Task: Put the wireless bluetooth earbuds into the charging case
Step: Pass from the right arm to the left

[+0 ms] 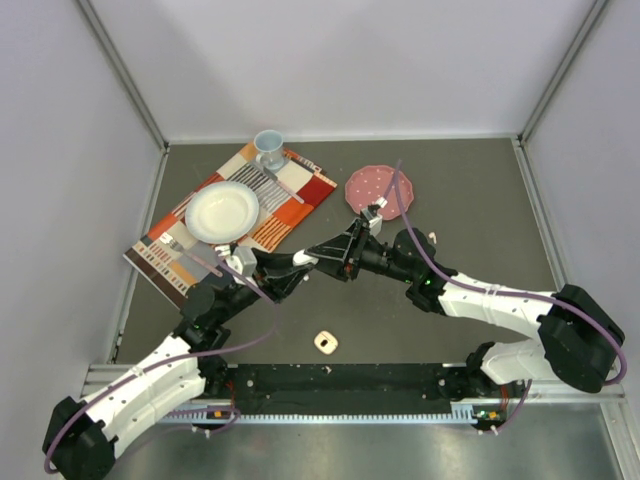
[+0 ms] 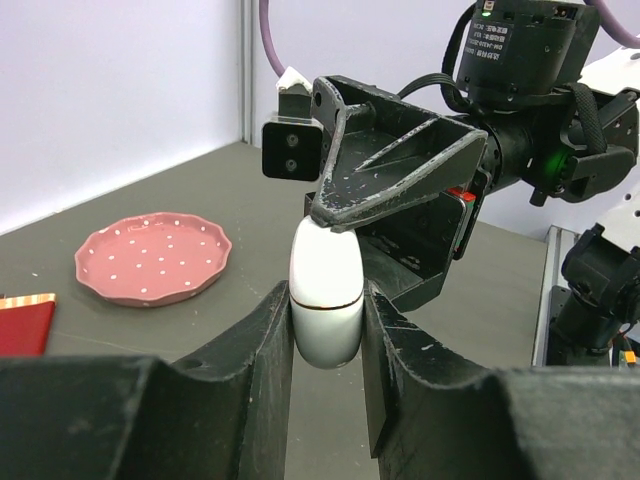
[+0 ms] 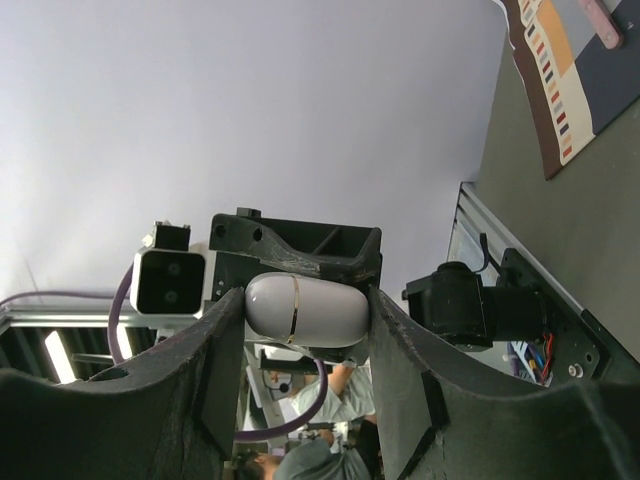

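A closed white charging case (image 2: 325, 290) with a thin seam hangs above the dark table, held from two sides. My left gripper (image 2: 327, 320) is shut on its lower half, both fingers pressed to its flat sides. My right gripper (image 3: 305, 315) is shut on the same case (image 3: 305, 308) end to end. In the top view the two grippers meet mid-table, left (image 1: 300, 262) and right (image 1: 335, 250). No earbuds can be made out. A tiny pale speck (image 1: 432, 237) beside the right arm is too small to identify.
A small square peach piece (image 1: 326, 342) lies near the front edge. A pink dotted plate (image 1: 380, 187) sits behind the grippers. At the back left, a patterned mat (image 1: 290, 195) carries a white dish (image 1: 222, 212) and a pale cup (image 1: 268, 148). Walls enclose three sides.
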You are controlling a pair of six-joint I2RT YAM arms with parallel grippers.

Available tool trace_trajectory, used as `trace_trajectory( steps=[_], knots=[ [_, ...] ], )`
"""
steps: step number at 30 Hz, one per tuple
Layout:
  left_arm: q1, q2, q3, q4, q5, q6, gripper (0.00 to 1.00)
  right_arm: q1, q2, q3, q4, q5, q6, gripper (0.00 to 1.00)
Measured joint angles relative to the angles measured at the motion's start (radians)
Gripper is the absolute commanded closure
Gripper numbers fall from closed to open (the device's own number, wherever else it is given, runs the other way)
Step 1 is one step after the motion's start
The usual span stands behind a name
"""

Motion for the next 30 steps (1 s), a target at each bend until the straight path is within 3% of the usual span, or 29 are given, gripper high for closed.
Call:
trace_trajectory(
  steps=[5,8,11,12,15,19,22,23,26,30],
  knots=[
    [0.0,0.0,-0.012,0.024,0.0,-0.006,0.73,0.0,0.0,0.0,-0.001,-0.004,0.0,0.69],
    [0.0,0.0,-0.016,0.031,0.0,-0.007,0.64,0.0,0.0,0.0,-0.001,-0.006,0.0,0.69],
    [0.0,0.005,-0.016,0.038,0.0,-0.008,0.66,0.001,0.0,0.001,-0.001,-0.006,0.001,0.69],
    [0.0,0.007,-0.016,0.04,0.0,-0.008,0.75,0.001,0.0,0.003,-0.002,-0.006,0.0,0.69],
    [0.0,0.007,-0.016,0.047,-0.001,-0.008,0.8,0.001,0.0,0.005,-0.002,-0.006,0.001,0.69],
    [0.0,0.009,-0.016,0.051,-0.001,-0.008,1.0,0.001,0.0,0.006,-0.002,-0.006,0.001,0.67],
    [0.0,0.009,-0.016,0.054,-0.001,-0.008,1.0,0.001,0.0,0.006,0.001,-0.006,0.001,0.43],
    [0.0,0.009,-0.016,0.053,0.0,-0.009,1.0,0.001,0.0,0.006,0.001,-0.006,0.0,0.3],
    [0.0,0.007,-0.018,0.055,0.001,-0.01,1.0,0.002,0.0,0.009,-0.018,-0.006,-0.024,0.05],
    [0.0,-0.027,-0.036,0.061,-0.001,-0.009,1.0,0.001,-0.034,0.026,-0.127,0.02,-0.146,0.01]
  ],
)
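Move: The white charging case is pinched between both hands: its middle lies about 1 cm ahead and 1 cm to the right of the left hand's point, and some 1 cm ahead and 2 cm left of the right hand's. On the table, roughly 22 cm below the left hand, one earbud lies about 5 cm ahead and 2 cm left. The cream case lies 9 cm back and 3 cm right. The right fingers open wide off the charging case, their tips dipping about 1 cm; the left keeps its pinch. ##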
